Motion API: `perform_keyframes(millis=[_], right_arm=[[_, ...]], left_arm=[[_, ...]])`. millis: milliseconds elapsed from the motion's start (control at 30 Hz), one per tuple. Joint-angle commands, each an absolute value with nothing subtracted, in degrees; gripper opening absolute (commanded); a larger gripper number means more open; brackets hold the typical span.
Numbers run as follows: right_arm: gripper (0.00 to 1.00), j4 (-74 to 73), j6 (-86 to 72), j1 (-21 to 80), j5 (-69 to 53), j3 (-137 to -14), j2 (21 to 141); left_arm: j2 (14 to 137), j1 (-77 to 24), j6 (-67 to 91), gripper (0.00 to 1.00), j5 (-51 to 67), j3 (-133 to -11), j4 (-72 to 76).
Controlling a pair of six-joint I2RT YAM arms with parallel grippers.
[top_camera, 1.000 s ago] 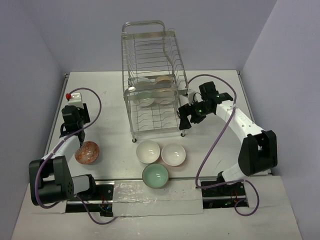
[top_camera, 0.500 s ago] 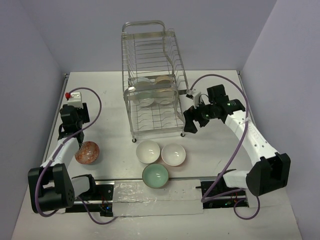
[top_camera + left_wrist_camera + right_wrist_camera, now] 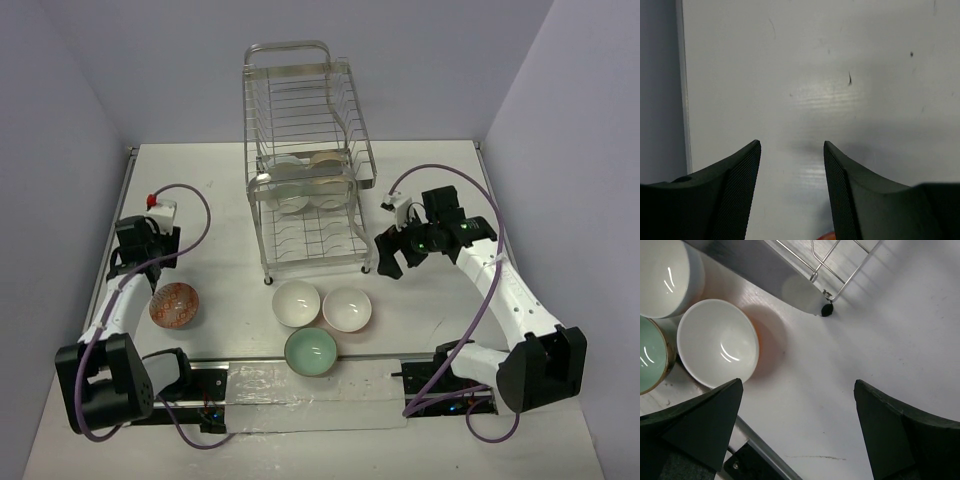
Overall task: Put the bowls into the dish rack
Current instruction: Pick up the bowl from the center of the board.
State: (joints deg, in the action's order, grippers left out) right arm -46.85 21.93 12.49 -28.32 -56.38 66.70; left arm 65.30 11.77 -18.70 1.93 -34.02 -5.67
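The silver wire dish rack [image 3: 305, 130] stands at the back centre with a few pale bowls [image 3: 292, 187] in its middle tier. Two white bowls [image 3: 296, 303] [image 3: 347, 309] and a mint green bowl [image 3: 311, 352] sit in front of it. An orange-red bowl [image 3: 174, 305] lies at the left. My left gripper [image 3: 153, 265] [image 3: 791, 143] hovers just behind that bowl, open and empty; an orange sliver [image 3: 826, 236] shows at the wrist view's bottom edge. My right gripper [image 3: 390, 258] [image 3: 797, 382] hangs wide open right of the rack's foot [image 3: 826, 311], with a white bowl [image 3: 717, 342] to its left.
Grey walls close in the table [image 3: 220, 200] on the left, back and right. A metal rail [image 3: 310, 385] with the arm bases runs along the near edge. Purple cables [image 3: 480, 310] loop off both arms. The rack's shiny base plate [image 3: 765, 275] lies near the right gripper.
My left gripper has moved closer to the orange-red bowl's rim and opened a little. The right arm has swung away from the rack toward the near right, still wide open.
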Motion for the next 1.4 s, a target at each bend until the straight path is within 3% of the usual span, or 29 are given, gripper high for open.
perform_keyframes(millis=[0,767,1367], right_arm=[[1.0,-44.5,21.5,12.3,-25.8,-55.9,66.1],[1.0,-43.1,20.9,12.5,-19.8,-54.6,68.6],[1.0,-43.2,21.0,12.5,-19.3,-54.5,70.0]], left_arm=[[62.2,13.6,-26.0,0.58,6.3,-37.3,-16.4],[57.4,24.6,-49.0,0.58,23.7,-41.5,-46.0],[59.1,27.6,-53.0,0.59,22.8,-35.4,-44.1]])
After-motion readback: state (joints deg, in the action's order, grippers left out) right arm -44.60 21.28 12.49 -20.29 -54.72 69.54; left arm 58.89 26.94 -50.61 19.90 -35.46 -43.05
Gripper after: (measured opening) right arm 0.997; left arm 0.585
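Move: The red-patterned bowl lies about 14 cm back towards the base and 4 cm to the right of the left gripper, some 7 cm below it. The rack's near left foot is roughly 8 cm back and 27 cm right of that gripper; the left white bowl is about 14 cm back and 34 cm right. From the right gripper the patterned bowl is some 52 cm left, 11 cm back and 12 cm lower. Bring the left gripper back about 12 cm towards the patterned bowl, turning it some 20 degrees clockwise and tipping the fingers down as it travels, then sink roughly 3 cm near the end so the half-open fingers come close to the bowl's left rim. Let the wide-open right gripper ease a little down and right. ##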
